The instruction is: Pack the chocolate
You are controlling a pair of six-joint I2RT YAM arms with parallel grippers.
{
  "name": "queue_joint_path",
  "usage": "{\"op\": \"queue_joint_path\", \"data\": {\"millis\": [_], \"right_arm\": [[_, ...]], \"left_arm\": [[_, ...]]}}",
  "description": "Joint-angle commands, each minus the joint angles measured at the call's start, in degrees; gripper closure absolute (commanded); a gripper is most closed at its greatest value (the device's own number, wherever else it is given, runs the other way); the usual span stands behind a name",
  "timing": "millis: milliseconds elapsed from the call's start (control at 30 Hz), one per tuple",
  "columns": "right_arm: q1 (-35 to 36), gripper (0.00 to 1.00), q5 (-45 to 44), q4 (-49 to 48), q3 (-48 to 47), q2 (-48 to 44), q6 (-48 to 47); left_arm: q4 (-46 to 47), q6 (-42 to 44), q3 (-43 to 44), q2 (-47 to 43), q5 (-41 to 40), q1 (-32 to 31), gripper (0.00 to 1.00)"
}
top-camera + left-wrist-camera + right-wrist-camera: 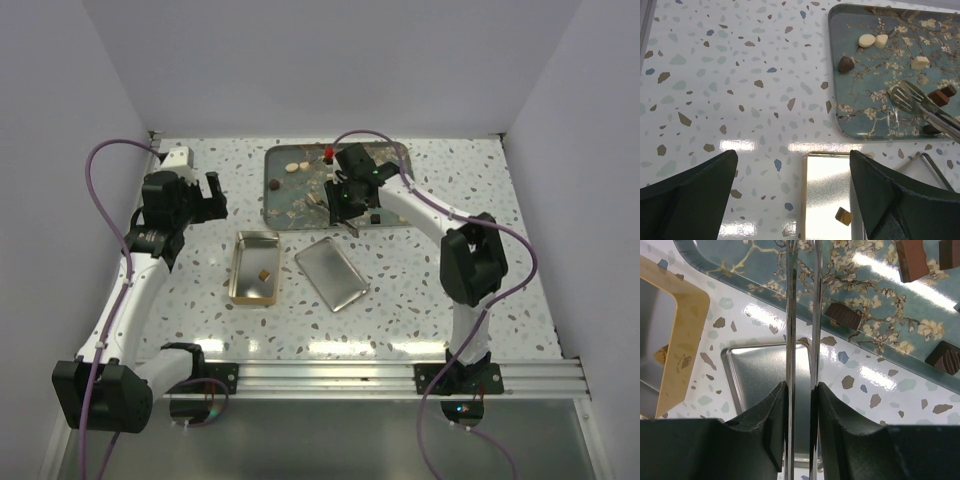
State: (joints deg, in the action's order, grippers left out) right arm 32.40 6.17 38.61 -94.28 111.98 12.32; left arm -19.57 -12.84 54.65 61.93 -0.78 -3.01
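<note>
Several chocolate pieces lie on the teal blossom tray (290, 205): cream ones (866, 40), a dark one (845, 64) and brown blocks (912, 260). One tan piece (843, 216) sits inside the open gold tin (240, 270). My right gripper (345, 200) is shut on metal tongs (791, 340), whose tips (902, 92) hang over the tray beside a brown piece (942, 95). My left gripper (792, 155) is open and empty. It hovers over the table left of the tray, just beyond the tin.
The tin's silver lid (332, 273) lies flat to the right of the tin, in front of the tray. White walls close in the speckled tabletop on three sides. An aluminium rail (400, 375) runs along the near edge.
</note>
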Motion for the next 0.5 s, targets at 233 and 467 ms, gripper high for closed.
{"op": "queue_joint_path", "data": {"millis": [233,467], "right_arm": [[0.03,0.77,2.44,3.75,-6.35,-8.62,-0.98],[4.05,0.78,5.16,6.91,-6.44,-12.75,-1.15]], "left_arm": [[0.32,0.36,1.86,-0.15,-0.19,0.46,0.00],[0.24,0.10,2.74,0.73,-0.02,0.54,0.00]]}}
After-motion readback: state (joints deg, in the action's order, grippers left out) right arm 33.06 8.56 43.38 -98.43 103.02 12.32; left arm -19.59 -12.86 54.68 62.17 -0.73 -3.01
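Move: The tongs in my right hand already close on a white chocolate about 9 cm ahead, 8 cm left and 10 cm below me. It is bound for the gold box, roughly 12 cm back, 22 cm left and 8 cm below. A dark chocolate sits at the tray's near rim, 2 cm ahead and straight to neither side; the silver tray lies 13 cm back, 2 cm left. From my left hand the box is some 7 cm back, 6 cm right, 20 cm down. Keeping the tongs squeezed, I lift my right hand almost straight up, slowly at first and then faster, about 9 cm in all, easing back a little towards me near the end. My wrist tips some 10 degrees, swinging the tong tips slightly outward as they carry the white chocolate up off the patterned tray. ##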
